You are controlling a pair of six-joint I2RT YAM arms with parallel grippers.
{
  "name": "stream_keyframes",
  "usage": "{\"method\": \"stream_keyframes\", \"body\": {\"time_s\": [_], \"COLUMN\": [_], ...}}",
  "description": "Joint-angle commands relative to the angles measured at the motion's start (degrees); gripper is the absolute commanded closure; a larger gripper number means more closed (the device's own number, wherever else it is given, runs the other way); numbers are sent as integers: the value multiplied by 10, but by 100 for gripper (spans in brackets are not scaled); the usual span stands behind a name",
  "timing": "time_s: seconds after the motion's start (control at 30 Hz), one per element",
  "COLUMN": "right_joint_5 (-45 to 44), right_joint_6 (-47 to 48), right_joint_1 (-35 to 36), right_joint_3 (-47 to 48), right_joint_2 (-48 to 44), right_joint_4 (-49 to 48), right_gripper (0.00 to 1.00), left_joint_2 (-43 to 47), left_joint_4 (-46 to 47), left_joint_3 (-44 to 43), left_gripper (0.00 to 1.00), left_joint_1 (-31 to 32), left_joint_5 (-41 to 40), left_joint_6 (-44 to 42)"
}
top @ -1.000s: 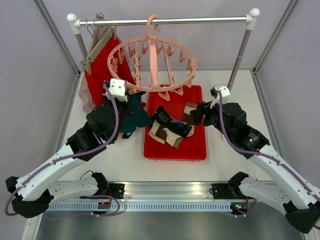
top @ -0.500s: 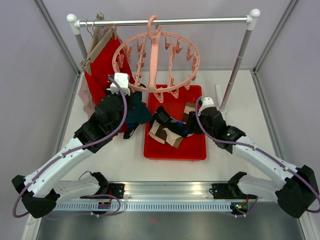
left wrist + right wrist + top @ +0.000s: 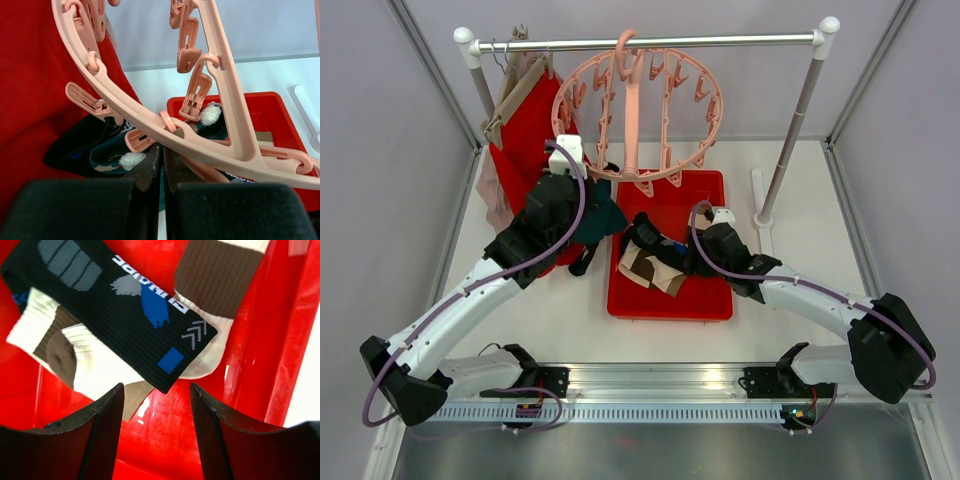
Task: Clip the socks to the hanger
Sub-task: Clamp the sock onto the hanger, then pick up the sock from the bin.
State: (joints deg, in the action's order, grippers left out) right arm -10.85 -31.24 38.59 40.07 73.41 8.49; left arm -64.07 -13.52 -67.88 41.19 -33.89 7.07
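Note:
The pale-pink ring hanger (image 3: 631,120) hangs by its hook from the rail, tilted with its near rim low. My left gripper (image 3: 594,190) is right under that rim (image 3: 131,109), shut (image 3: 162,150) on a dark teal sock (image 3: 605,215) that bunches beyond the fingertips (image 3: 107,152) beside a dangling peg (image 3: 140,139). My right gripper (image 3: 686,256) hovers open (image 3: 156,387) in the red tray (image 3: 670,300), just short of the corner of a black sock (image 3: 115,300) with white and blue markings. Beige and brown socks (image 3: 85,365) lie under and beside it.
A wooden hanger with a large red cloth (image 3: 525,130) hangs at the rail's (image 3: 720,41) left end, close behind my left arm. The rack's right post (image 3: 790,140) stands just right of the tray. Grey walls close in both sides.
My left gripper dipped slightly with the teal sock, and the ring tipped up a little. My right arm came down over the tray to the black sock, jaws narrowing slightly.

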Motion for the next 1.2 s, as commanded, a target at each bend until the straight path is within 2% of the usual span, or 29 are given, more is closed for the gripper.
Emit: {"method": "stream_keyframes", "body": {"time_s": [0.0, 0.57, 0.9, 1.0, 1.1, 1.17], "right_joint_5": [-35, -69, -73, -74, -77, -77], "right_joint_6": [-51, -127, -156, -159, -160, -157], "right_joint_1": [8, 13, 13, 13, 13, 13], "right_joint_3": [-5, -41, -47, -52, -54, -54], "right_joint_2": [16, 48, 89, 92, 93, 92], "right_joint_4": [-30, -116, -148, -155, -162, -164], "right_gripper": [39, 39, 46, 54, 65, 77], "left_joint_2": [-5, -1, 2, 4, 12, 17], "left_joint_4": [37, 74, 78, 77, 75, 78], "left_joint_3": [-32, -50, -53, -50, -38, -31], "left_gripper": [95, 94, 93, 93, 93, 93], "left_joint_1": [-8, -14, -15, -15, -15, -15], "left_joint_5": [8, -11, -11, -8, -1, 5], "left_joint_6": [27, 7, -7, -7, -3, 0]}}
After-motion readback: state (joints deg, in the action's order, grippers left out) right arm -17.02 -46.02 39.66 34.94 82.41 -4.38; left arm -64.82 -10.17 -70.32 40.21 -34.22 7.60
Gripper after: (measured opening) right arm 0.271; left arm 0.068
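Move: Just below the open right fingers, about 5 cm down and 2 cm ahead, lies the cuff of the black sock in the red tray. A brown-and-white sock lies some 9 cm ahead of the hand and 1 cm right, another about 10 cm left and 1 cm back. At the shut left fingertips is the hanger's near-left rim, 1 cm ahead and 1 cm right, with the green sock hanging about 8 cm below, 2 cm ahead and 2 cm right. Sinking about 5 cm onto the black sock's cuff, the right hand also eases a little forward and turns clockwise some 15 degrees, then closes its fingers to under half their starting gap over the cuff's near corner. Meanwhile the left hand, still shut at the rim beside the clipped green sock, lifts about 3 cm with a slight upward tilt. ##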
